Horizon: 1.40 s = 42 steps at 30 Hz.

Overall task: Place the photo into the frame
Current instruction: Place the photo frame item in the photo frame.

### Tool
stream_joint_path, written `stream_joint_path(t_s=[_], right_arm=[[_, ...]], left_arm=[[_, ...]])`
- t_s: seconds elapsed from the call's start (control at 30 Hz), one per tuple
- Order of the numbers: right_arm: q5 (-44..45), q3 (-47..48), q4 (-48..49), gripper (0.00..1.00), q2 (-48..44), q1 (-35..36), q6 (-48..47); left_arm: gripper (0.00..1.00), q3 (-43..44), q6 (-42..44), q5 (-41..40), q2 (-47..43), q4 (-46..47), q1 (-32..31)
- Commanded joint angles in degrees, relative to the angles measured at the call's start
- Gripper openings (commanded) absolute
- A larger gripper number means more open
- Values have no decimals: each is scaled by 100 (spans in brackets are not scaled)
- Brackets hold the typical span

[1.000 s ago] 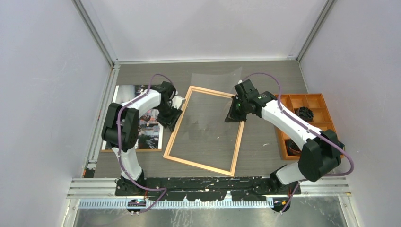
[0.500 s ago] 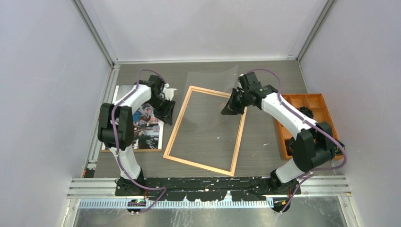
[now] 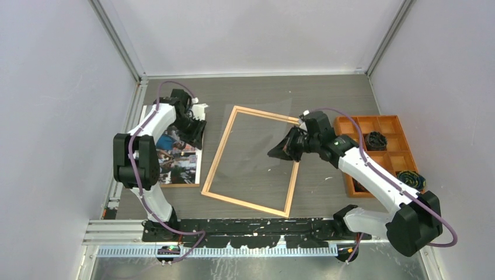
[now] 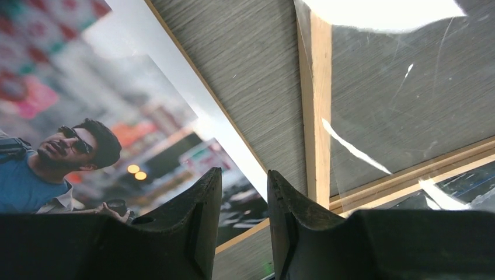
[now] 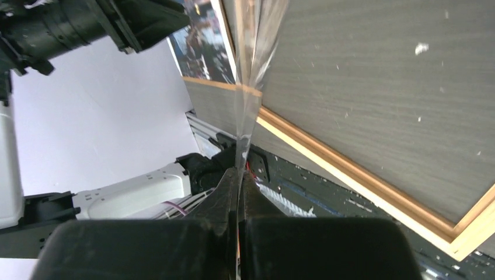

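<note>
The photo (image 3: 175, 166) lies flat at the left of the table, picture side up; its white margin and brown edge show in the left wrist view (image 4: 87, 116). The light-wood frame (image 3: 219, 154) lies at the middle. My left gripper (image 3: 195, 131) hovers over the photo's upper right edge, open by a narrow gap (image 4: 244, 175) with nothing between the fingers. My right gripper (image 3: 277, 153) is shut on the right edge of a clear sheet (image 3: 257, 125), held tilted up over the frame. That sheet (image 5: 251, 87) runs edge-on from the fingers (image 5: 239, 172).
An orange compartment tray (image 3: 388, 121) stands at the right with dark coiled items (image 3: 376, 140) in it. Grey walls close in the table on three sides. The arm bases and a black rail sit along the near edge.
My left gripper moved left from the frame's left rail to the photo's upper right edge and narrowed. My right gripper rose a little with the clear sheet.
</note>
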Motion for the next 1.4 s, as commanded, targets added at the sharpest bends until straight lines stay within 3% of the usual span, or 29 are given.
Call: stream_joint_path(t_s=[0.0, 0.33, 0.47, 0.57, 0.7, 0.9, 1.07, 1.37], right_arm=[[-74, -519, 817, 1, -373, 230, 875], [1045, -850, 513, 4, -578, 1194, 654], [1456, -1028, 348, 20, -476, 1384, 371], [1655, -1060, 165, 46, -332, 1381, 72], [1777, -1094, 162, 67, -64, 1385, -181], [2138, -803, -252, 87, 237, 1269, -672], [2275, -450, -408, 93, 538, 875, -1122], [1418, 654, 600, 99, 2428, -142, -1943]], left_arm=[[36, -124, 194, -188, -191, -20, -9], [37, -387, 292, -411, -189, 140, -11], [38, -436, 303, -473, -153, 193, -17], [38, -450, 308, -485, -98, 222, -25], [38, -490, 256, -510, -56, 271, -138], [38, -507, 216, -758, 26, 392, -412], [38, -530, 231, -956, 68, 467, -457], [37, -585, 254, -1134, 88, 532, -457]])
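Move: The right hand pinches an edge of the clear sheet high over the frame, whose middle lies about 8 cm ahead, 5 cm left and 19 cm below. The frame's right side is some 6 cm ahead and 7 cm right, and its near side 7 cm back and 9 cm left. The photo lies 13 cm ahead and 35 cm left. From the left hand the frame's middle is about 20 cm right, 1 cm back and 7 cm below. The right fingers let go of the clear sheet, opening from shut to nearly full width after drawing its edge about 5 cm back and a little left and down. The hand then sinks towards the frame, nearly 13 cm down in all, edging right as the fingers tip some 25 degrees steeper, and finally sweeps 8 cm forward low over the sheet. The left hand, fingers part open, sinks 3.5 cm beside the photo's right edge. ##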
